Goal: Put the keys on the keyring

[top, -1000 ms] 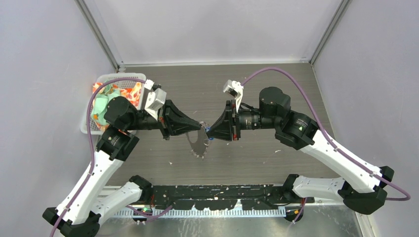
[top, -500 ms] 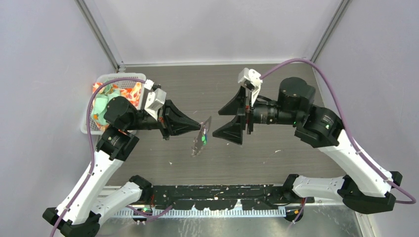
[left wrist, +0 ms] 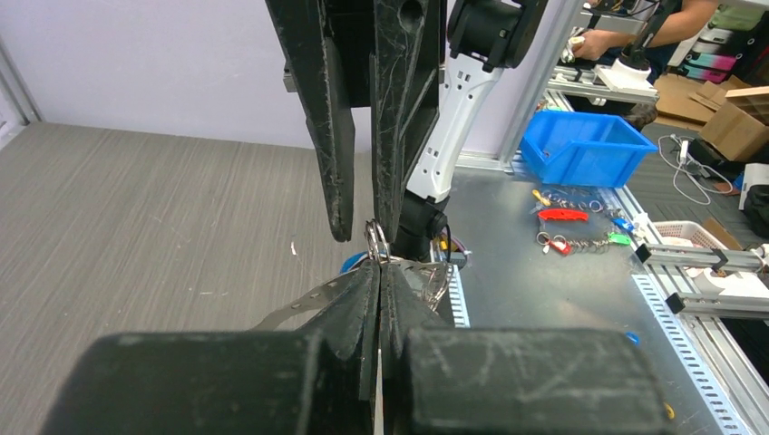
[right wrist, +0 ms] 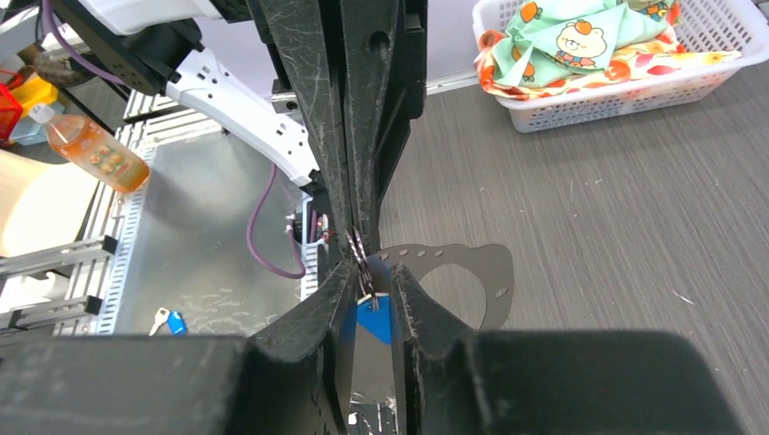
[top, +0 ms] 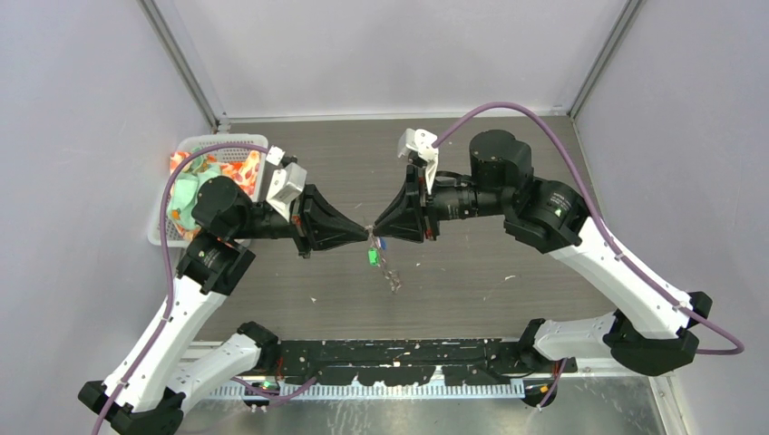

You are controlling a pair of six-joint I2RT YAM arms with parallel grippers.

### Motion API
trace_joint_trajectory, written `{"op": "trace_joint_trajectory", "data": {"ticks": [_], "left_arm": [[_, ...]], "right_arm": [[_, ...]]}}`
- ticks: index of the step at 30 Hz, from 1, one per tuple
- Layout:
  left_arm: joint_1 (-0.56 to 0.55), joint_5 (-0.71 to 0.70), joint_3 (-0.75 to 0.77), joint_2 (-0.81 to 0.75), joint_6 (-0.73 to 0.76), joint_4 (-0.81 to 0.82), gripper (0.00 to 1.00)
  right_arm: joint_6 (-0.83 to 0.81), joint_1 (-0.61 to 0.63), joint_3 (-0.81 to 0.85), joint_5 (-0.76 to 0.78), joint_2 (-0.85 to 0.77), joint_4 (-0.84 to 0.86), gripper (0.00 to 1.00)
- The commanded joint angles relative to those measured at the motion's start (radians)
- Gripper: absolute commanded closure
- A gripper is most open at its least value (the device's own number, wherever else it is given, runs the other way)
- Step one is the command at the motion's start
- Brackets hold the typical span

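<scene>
Over the middle of the table my left gripper [top: 365,227] and right gripper [top: 375,227] meet tip to tip. The left gripper [left wrist: 379,265] is shut on the keyring [left wrist: 299,304], a flat grey metal loop that hangs below the tips [top: 391,274]. The right gripper [right wrist: 372,268] is still closing at the blue key [right wrist: 374,319] and a small split ring [right wrist: 359,256]; the keyring [right wrist: 494,272] shows behind its fingers. The blue key [top: 382,243] sits just under the tips. The green key [top: 373,258] dangles beside the keyring.
A white basket [top: 193,145] of coloured cloth stands at the table's far left, also seen in the right wrist view [right wrist: 617,101]. Off the table are a blue bin [left wrist: 589,145], an orange bottle [right wrist: 91,149] and the metal rail [top: 381,391] at the near edge.
The right gripper had opened wide and drawn back to the right; it has now returned to the left gripper's tip and is closing. The keyring swung and now hangs edge-on.
</scene>
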Motion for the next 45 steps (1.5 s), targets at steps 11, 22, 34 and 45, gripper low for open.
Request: {"op": "trace_joint_trajectory", "data": {"ticks": [11,22,34,45], "left_arm": [[-0.003,0.002,0.04,-0.01,-0.005,0.021,1.0],[-0.003,-0.002,0.04,-0.013,-0.006,0.016,1.0],[-0.002,0.004,0.062,0.011,0.21,-0.269,0.49],[-0.002,0.101,0.171,0.149,0.51,-0.61,0.42]], "right_arm": [[0.026,-0.002,-0.021,-0.085,-0.03,0.094,0.85],[0.045,-0.002,-0.027,-0.085,-0.016,0.112,0.88],[0.006,-0.001,0.058,-0.007,0.022,-0.166,0.99],[-0.045,0.035,0.227,0.037,0.16,-0.438,0.99]]}}
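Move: Pinched in the left fingertips, the keyring sits about 1 cm to that hand's right. From the right hand's part-open fingers it is roughly 1 cm back and 1 cm left, at the same height. About 1 cm back of the right hand, the blue-tagged key hangs 4 cm below and the metal plate's middle about 7 cm below. The green-tagged key lies on the table, some 17 cm ahead of the right hand and 40 cm below. Easing back about 1 cm while the left hand holds the keyring still, the right hand shuts its part-open fingers and pinches the ring. The left fingers then open wide and let go. Both hands sink together, 5 to 6 cm, their fingertips tipping down some 15 degrees, the right also rolling about 10 degrees. ##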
